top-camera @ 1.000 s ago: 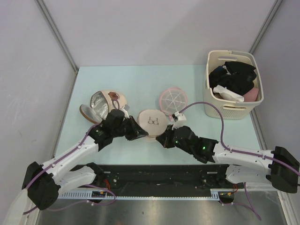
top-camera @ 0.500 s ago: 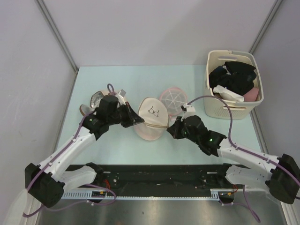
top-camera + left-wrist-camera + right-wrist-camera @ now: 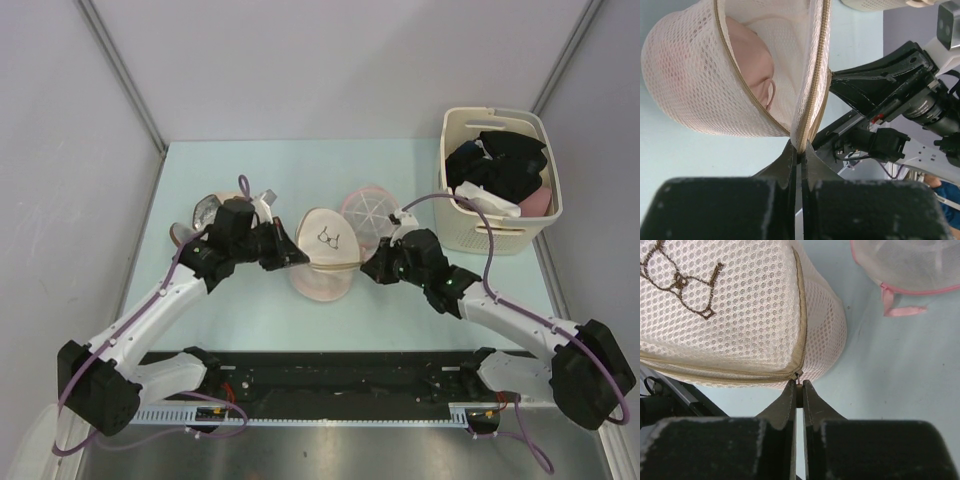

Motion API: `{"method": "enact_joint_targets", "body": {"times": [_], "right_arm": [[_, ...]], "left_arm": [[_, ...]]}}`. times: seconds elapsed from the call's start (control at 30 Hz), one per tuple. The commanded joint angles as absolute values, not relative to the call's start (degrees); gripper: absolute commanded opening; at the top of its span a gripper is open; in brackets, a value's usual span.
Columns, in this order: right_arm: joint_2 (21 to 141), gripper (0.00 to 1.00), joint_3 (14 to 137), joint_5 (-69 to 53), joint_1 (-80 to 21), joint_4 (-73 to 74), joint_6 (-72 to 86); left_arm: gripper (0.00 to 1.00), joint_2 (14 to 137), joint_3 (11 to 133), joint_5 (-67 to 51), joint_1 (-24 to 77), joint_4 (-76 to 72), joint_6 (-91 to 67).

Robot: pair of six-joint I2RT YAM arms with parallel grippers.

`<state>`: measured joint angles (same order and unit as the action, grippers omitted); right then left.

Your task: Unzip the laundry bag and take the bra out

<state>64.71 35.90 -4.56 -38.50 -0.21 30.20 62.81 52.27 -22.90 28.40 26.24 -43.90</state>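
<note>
The pale mesh laundry bag [image 3: 325, 262] stands on edge mid-table, its domed end with a small dark mark facing up. My left gripper [image 3: 295, 257] is shut on the bag's zipper seam [image 3: 801, 142] at its left side. My right gripper [image 3: 368, 268] is shut on the zipper pull [image 3: 798, 385] at the bag's right side. In the left wrist view the bag [image 3: 700, 95] gapes open between its two zipper lines. The pale pink bra [image 3: 752, 62] with a thin strap shows inside. In the right wrist view the bag [image 3: 730, 315] shows the zipper closed up to the slider.
A flat pink disc with white spokes [image 3: 372, 208] lies just behind the bag and shows in the right wrist view [image 3: 910, 262]. A beige dome with silver lining [image 3: 212, 213] lies behind my left arm. A cream basket [image 3: 492, 235] of black and white clothes stands at the back right.
Both grippers have moved away from the table's near edge with the bag between them. The bag has tipped up onto its edge. The right gripper has swung round toward the bag's right side.
</note>
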Motion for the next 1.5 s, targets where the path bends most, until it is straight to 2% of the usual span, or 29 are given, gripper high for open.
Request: {"method": "enact_joint_targets", "body": {"times": [0.0, 0.1, 0.2, 0.33, 0.43, 0.5, 0.53, 0.57, 0.6, 0.67, 0.77, 0.9, 1.17, 1.3, 1.47], "right_arm": [[65.0, 0.23, 35.9, -1.8, -35.9, 4.4, 26.9], [61.2, 0.58, 36.0, -1.8, -35.4, 6.8, 26.8], [57.0, 0.65, 36.3, -1.0, -35.2, 9.5, 26.5], [49.5, 0.65, 37.7, -0.4, -35.6, 11.9, 27.6], [49.9, 0.65, 40.2, 2.8, -39.4, 11.7, 28.0], [51.8, 0.76, 42.4, 6.2, -44.9, 11.5, 27.7], [54.0, 0.78, 43.3, 9.6, -46.6, 11.3, 27.5], [55.4, 0.84, 44.5, 10.7, -49.5, 11.0, 27.6], [56.4, 0.85, 45.0, 11.7, -50.2, 10.5, 27.7], [59.0, 0.86, 45.5, 11.7, -51.3, 8.9, 28.8], [62.1, 0.92, 46.5, 12.1, -52.5, 7.1, 30.4], [66.5, 0.93, 50.3, 17.4, -56.9, 9.1, 28.7], [69.3, 0.94, 53.1, 22.6, -62.5, 10.2, 26.1], [74.0, 0.95, 56.4, 22.2, -64.2, 11.3, 25.8], [82.0, 0.90, 58.7, 21.6, -64.3, 10.0, 25.3]], "left_arm": [[0.00, 61.3, 54.3, -23.3, 27.0, 27.7, -38.4], [0.00, 61.8, 53.3, -26.0, 27.0, 25.8, -38.5], [0.01, 62.4, 52.6, -27.0, 27.1, 25.0, -38.8], [0.00, 61.8, 52.0, -27.0, 27.0, 24.0, -39.3], [0.00, 61.7, 51.6, -27.5, 27.0, 23.4, -39.5], [0.01, 61.6, 50.9, -29.0, 27.2, 20.9, -40.4], [0.11, 61.4, 50.3, -31.8, 27.4, 19.6, -40.7], [0.47, 61.1, 50.5, -32.4, 27.6, 18.9, -40.3], [0.67, 60.9, 51.4, -32.3, 28.0, 20.9, -39.6], [1.00, 59.6, 54.2, -28.1, 27.9, 24.9, -36.9], [1.00, 57.1, 56.2, -21.6, 27.4, 30.1, -35.0], [1.00, 56.5, 55.4, -22.4, 25.1, 31.1, -35.0], [1.00, 60.2, 54.8, -23.9, 25.0, 31.1, -36.2], [1.00, 60.0, 54.8, -23.2, 24.5, 31.0, -37.9], [1.00, 58.9, 51.2, -24.5, 22.0, 30.0, -42.0]]}}
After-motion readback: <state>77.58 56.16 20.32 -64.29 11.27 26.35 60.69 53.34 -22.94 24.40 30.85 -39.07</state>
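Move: Both hands still pinch the laundry bag's zipped rim; its middle is about 8 cm left, 2 cm ahead and 5 cm below the right hand, and about 6 cm right, 2 cm ahead and 6 cm below the left. From the right hand, the pink mesh bag lies some 15 cm ahead and 1 cm right, about 10 cm lower. The beige bag is roughly 15 cm left and 15 cm ahead of the left hand, some 10 cm lower. Both hands release the bag; the right edges right, rises, then swings left some 13 cm over the lid. ##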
